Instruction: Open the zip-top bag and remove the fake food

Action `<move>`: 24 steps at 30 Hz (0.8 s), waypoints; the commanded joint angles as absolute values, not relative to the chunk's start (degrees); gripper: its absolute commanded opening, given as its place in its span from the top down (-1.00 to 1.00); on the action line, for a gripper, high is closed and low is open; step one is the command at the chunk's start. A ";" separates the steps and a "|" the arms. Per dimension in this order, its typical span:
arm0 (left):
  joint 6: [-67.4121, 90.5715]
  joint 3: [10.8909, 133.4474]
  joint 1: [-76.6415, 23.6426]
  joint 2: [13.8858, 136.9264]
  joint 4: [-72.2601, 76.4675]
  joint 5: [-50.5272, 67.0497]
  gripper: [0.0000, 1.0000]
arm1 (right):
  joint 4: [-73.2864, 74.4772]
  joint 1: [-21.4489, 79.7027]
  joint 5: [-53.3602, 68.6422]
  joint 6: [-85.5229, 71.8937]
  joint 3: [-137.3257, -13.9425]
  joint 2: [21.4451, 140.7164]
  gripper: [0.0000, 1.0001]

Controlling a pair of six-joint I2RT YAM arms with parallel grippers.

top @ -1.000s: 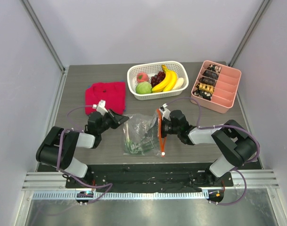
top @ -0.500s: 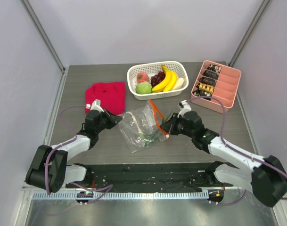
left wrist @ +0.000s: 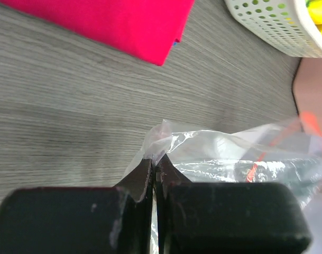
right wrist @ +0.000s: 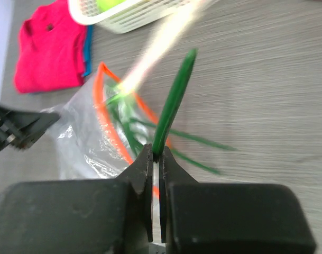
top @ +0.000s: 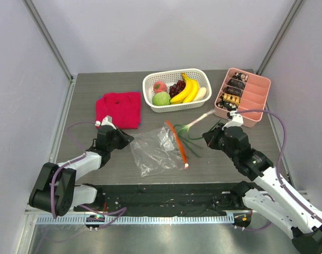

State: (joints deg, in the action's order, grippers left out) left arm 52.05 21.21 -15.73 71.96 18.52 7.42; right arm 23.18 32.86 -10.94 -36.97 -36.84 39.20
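The clear zip-top bag (top: 155, 151) lies flat on the table, its orange-red zipper strip (top: 177, 144) open on the right side. My left gripper (top: 127, 139) is shut on the bag's left corner (left wrist: 163, 135). My right gripper (top: 205, 135) is shut on a green leaf (right wrist: 174, 106) of a fake green onion (top: 195, 125). The onion hangs above the table just right of the bag's mouth, its white end blurred and pointing toward the basket. In the right wrist view the bag (right wrist: 84, 132) lies behind the leaves.
A white perforated basket (top: 148, 95) at the back holds bananas, grapes and round fruit. A pink divided tray (top: 256, 100) with dark brown pieces stands at the back right. A red cloth (top: 118, 108) lies at the back left, close to my left arm.
My right gripper has swung right and back, drawing the green onion out of the bag. The bag has flattened. My left gripper has shut on the bag's corner.
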 commanded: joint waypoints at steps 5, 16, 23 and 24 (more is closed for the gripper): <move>50.45 20.03 -15.56 70.40 17.23 5.79 1.00 | 27.34 32.61 -21.55 -32.89 -44.55 40.42 0.97; 48.78 20.39 -15.56 70.49 16.18 8.88 0.93 | 15.92 32.70 -21.18 -24.97 -62.65 57.64 0.98; 49.40 21.18 -15.64 67.68 14.24 9.67 0.89 | 3.71 30.50 -19.07 -22.85 -73.81 75.04 0.97; 49.31 21.27 -15.64 67.24 13.80 9.58 0.89 | 0.65 29.98 -18.90 -22.76 -74.70 77.06 0.98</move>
State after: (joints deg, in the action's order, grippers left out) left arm 50.28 19.92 -15.73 70.00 14.83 8.73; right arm 12.38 31.57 -19.18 -24.97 -69.76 70.70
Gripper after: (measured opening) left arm 0.051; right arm 0.047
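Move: The right hand already holds the green onion and cucumber. From it the white basket's middle lies roughly 28 cm ahead, 11 cm to the left and 16 cm below. The pink bin is about 27 cm ahead and 21 cm to the right. The bag lies some 5 cm ahead, 22 cm left and 18 cm down. From the left hand, which still pinches the bag's corner, the basket is about 23 cm ahead and 21 cm right. Ease the right gripper a few centimetres to its right, then sweep it forward and up, about 13 cm each way, and back left some 6 cm, closing the level gap to the white basket. Tip its fingers up about 15 degrees and keep them shut on the green onion and cucumber. Keep the left fingers on the bag's corner, easing back and slightly down. ##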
